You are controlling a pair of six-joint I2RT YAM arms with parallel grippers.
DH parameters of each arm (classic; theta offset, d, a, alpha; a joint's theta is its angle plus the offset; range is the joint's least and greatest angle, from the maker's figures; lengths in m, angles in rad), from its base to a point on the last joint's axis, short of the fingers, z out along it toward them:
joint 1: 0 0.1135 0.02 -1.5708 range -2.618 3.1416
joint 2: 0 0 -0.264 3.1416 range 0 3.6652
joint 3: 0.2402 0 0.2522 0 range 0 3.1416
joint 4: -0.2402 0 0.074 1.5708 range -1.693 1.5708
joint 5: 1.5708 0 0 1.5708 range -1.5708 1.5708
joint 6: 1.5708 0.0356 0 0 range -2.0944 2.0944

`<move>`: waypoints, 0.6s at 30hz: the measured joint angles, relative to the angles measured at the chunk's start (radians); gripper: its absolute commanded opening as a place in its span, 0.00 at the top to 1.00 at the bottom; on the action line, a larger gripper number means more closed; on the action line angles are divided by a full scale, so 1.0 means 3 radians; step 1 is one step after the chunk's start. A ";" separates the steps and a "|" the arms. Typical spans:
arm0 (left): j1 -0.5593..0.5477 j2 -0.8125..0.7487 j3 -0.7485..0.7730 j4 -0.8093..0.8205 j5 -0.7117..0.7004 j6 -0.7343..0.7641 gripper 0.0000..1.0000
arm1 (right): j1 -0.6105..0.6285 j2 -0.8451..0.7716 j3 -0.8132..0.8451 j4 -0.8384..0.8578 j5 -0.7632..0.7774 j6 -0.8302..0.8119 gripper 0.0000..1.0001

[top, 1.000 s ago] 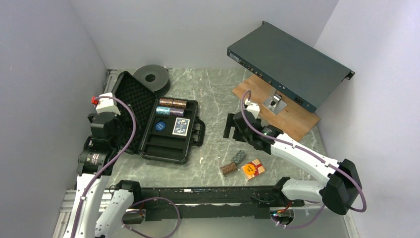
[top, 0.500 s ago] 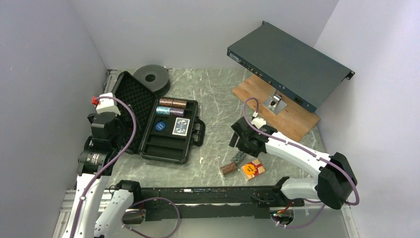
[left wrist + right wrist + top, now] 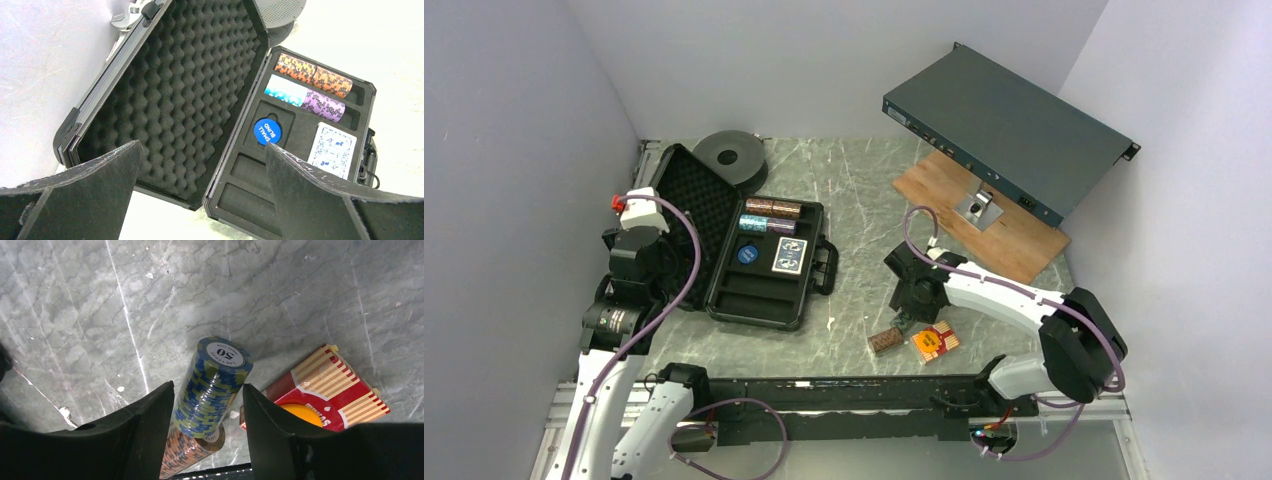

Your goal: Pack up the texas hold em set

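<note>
The black case (image 3: 724, 290) lies open at the left, its foam lid (image 3: 185, 90) propped up. Its tray holds orange-brown chip stacks (image 3: 312, 75), light blue and purple stacks (image 3: 305, 97), a blue button (image 3: 267, 131) and a blue card deck (image 3: 332, 150). My left gripper (image 3: 202, 147) hangs open above the case's near corner, holding nothing. On the table, my right gripper (image 3: 207, 386) straddles a green-blue chip stack (image 3: 215, 375) lying on its side, with narrow gaps showing at the fingers. A brown chip stack (image 3: 185, 455) lies at its near end. A red card deck (image 3: 325, 385) is just right.
A black spool (image 3: 731, 152) sits behind the case lid. A dark-grey metal box (image 3: 1009, 130) leans over a wooden board (image 3: 1014, 235) at the back right. Grey walls close in on the left, back and right.
My right gripper has come toward the near edge and down over the green-blue stack, and its jaws have narrowed around it. The left arm has not moved.
</note>
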 measured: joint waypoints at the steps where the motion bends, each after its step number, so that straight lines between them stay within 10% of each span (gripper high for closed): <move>1: -0.0005 0.0000 0.0000 0.0000 -0.0001 0.0000 0.01 | 0.0000 0.0004 0.0000 0.0013 0.0001 -0.0010 0.52; 8: -0.0008 0.0003 0.0000 -0.0001 -0.0003 0.0001 0.01 | -0.0003 0.0102 0.0067 0.0118 0.0006 -0.0235 0.88; 18: -0.0008 0.0006 0.0000 -0.0003 -0.0004 0.0001 0.01 | -0.0006 0.0603 0.0356 0.0670 0.0282 -0.1255 0.88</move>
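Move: The green chip roll is right between the right hand's open fingers, its middle about 1 cm ahead of the hand and 1 cm lower. From that hand, the brown chip roll lies some 5 cm back and 4 cm to the left, the popcorn box about 5 cm back and 6 cm to the right, both about 2 cm lower. The left hand, idle over the case, has the green chip roll roughly 45 cm to its right, 5 cm back and 25 cm below. The right hand's fingers, already straddling the green chip roll low over the table, close on its sides and carry on until almost shut, ending empty. The hand creeps, then goes quickly about 6 cm forward and 2 cm left over bare table, rising barely more than a centimetre before sinking back, and turning some 20 degrees, mostly counter-clockwise. ##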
